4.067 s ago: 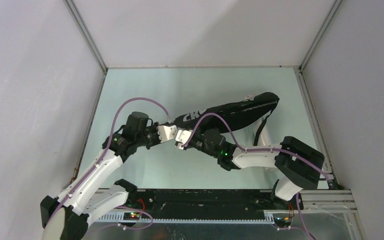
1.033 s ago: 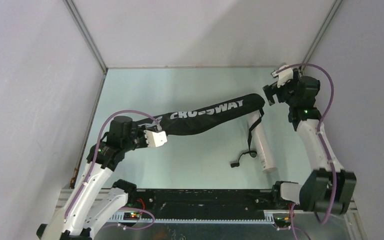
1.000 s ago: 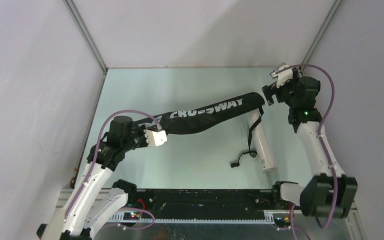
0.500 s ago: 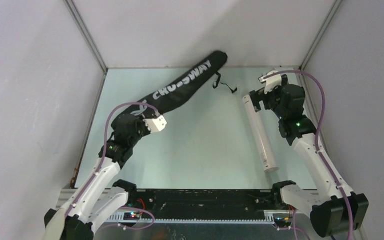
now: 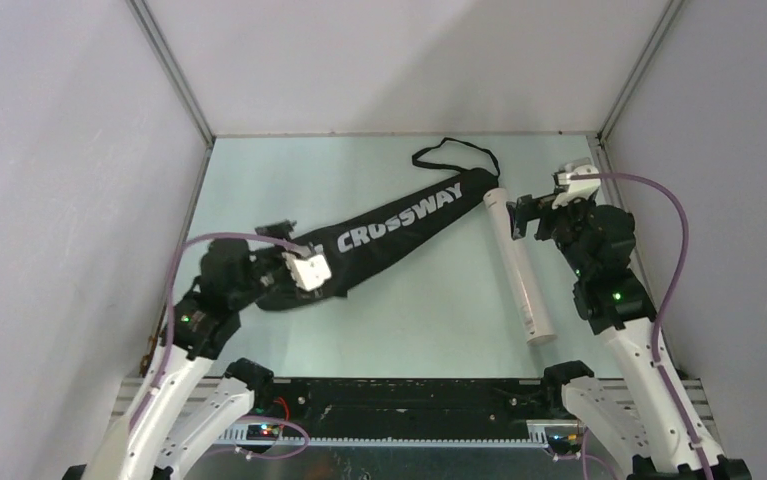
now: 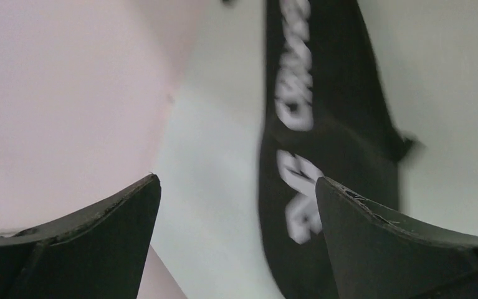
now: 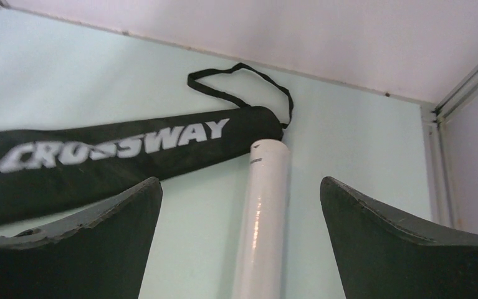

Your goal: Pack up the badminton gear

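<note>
The black "CROSSWAY" racket bag lies flat and diagonal on the table, its strap loop at the far end. My left gripper hovers open over the bag's near end, and the bag shows under its right finger, nothing held. The long white tube lies to the right of the bag, its far end next to the bag's tip. My right gripper hangs open above that far end, with the tube running between its spread fingers and the bag at left.
Grey walls close in the pale green table on the left, back and right. A metal rail runs along the right edge close to my right arm. Both arm bases sit on the black bar at the near edge.
The left gripper has opened and let the bag go; the bag, raised toward the back wall half a second ago, now lies on the table. The right gripper has shifted far to the right.
</note>
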`<state>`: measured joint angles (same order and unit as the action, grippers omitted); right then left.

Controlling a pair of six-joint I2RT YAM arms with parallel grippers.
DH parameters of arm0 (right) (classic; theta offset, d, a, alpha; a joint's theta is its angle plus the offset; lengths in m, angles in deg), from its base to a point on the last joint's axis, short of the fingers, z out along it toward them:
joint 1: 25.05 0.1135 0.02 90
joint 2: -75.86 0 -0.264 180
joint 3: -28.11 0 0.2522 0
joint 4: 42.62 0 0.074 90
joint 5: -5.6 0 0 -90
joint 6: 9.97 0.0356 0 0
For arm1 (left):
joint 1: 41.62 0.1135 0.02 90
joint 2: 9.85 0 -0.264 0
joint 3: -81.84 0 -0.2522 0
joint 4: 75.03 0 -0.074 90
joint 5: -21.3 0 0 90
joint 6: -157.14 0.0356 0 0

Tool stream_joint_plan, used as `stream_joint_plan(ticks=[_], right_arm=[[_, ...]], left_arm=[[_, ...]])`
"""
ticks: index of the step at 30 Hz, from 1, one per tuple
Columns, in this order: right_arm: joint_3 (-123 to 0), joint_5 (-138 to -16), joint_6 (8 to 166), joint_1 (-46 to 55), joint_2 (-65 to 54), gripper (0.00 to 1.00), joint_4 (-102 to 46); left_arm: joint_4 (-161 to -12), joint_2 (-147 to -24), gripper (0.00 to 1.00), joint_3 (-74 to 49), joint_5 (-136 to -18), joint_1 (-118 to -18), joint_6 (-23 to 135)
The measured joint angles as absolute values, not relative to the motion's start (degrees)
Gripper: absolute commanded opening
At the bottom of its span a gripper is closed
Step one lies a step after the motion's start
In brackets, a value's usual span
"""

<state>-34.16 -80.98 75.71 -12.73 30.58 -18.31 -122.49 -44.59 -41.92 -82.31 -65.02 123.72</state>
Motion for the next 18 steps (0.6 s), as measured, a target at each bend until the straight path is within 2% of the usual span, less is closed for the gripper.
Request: stream_joint_plan(ticks=[6, 10, 12, 14, 18], right_arm=[[-34.2, -82.7, 84.8, -12.7, 33.8, 0.99, -14.9], [-34.1, -86.1, 89.2, -12.7, 33.7, 0.99, -11.1], [-33.8, -88.8, 91.4, -12.7, 33.7, 0.99, -8.7], [-32.8, -92.0, 93.5, -12.7, 34.2, 0.99, -6.9], [-28.1, -98.5, 97.2, -12.7, 37.4, 0.99, -4.3]], left_arm=[[-109.3, -50.4, 1.00, -24.7, -89.6, -65.7, 101.0], [-100.6, -58.9, 1.00, -11.2, -87.3, -69.3, 83.8], [-99.4, -62.5, 1.00, -5.8, -81.6, -70.1, 76.9], [-98.6, -64.7, 1.00, -4.6, -70.6, -70.3, 68.5], [-100.8, -65.4, 1.00, -14.7, -50.2, -70.3, 55.7]])
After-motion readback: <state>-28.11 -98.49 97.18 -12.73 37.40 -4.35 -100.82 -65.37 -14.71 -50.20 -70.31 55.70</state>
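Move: Some 20 cm below the open left hand lies the badminton bag, its middle about 17 cm ahead and 17 cm to the right; the white tube stands clear of this hand, roughly 11 cm ahead and 53 cm to the right. From the right hand the bag's middle is around 9 cm ahead, 36 cm to the left and 28 cm down, while the tube lies nearly under that hand, about 3 cm farther out and 27 cm below. Leaving the already released bag, the left hand shoots up nearly 30 cm, drifting right, then swings left and forward while sinking some 9 cm, rolling its left side down about 65 degrees and turning counter-clockwise. The right hand eases down, right and back over the tube's right side, tipping downwards and turning clockwise about 20 degrees; both grippers stay wide open. ##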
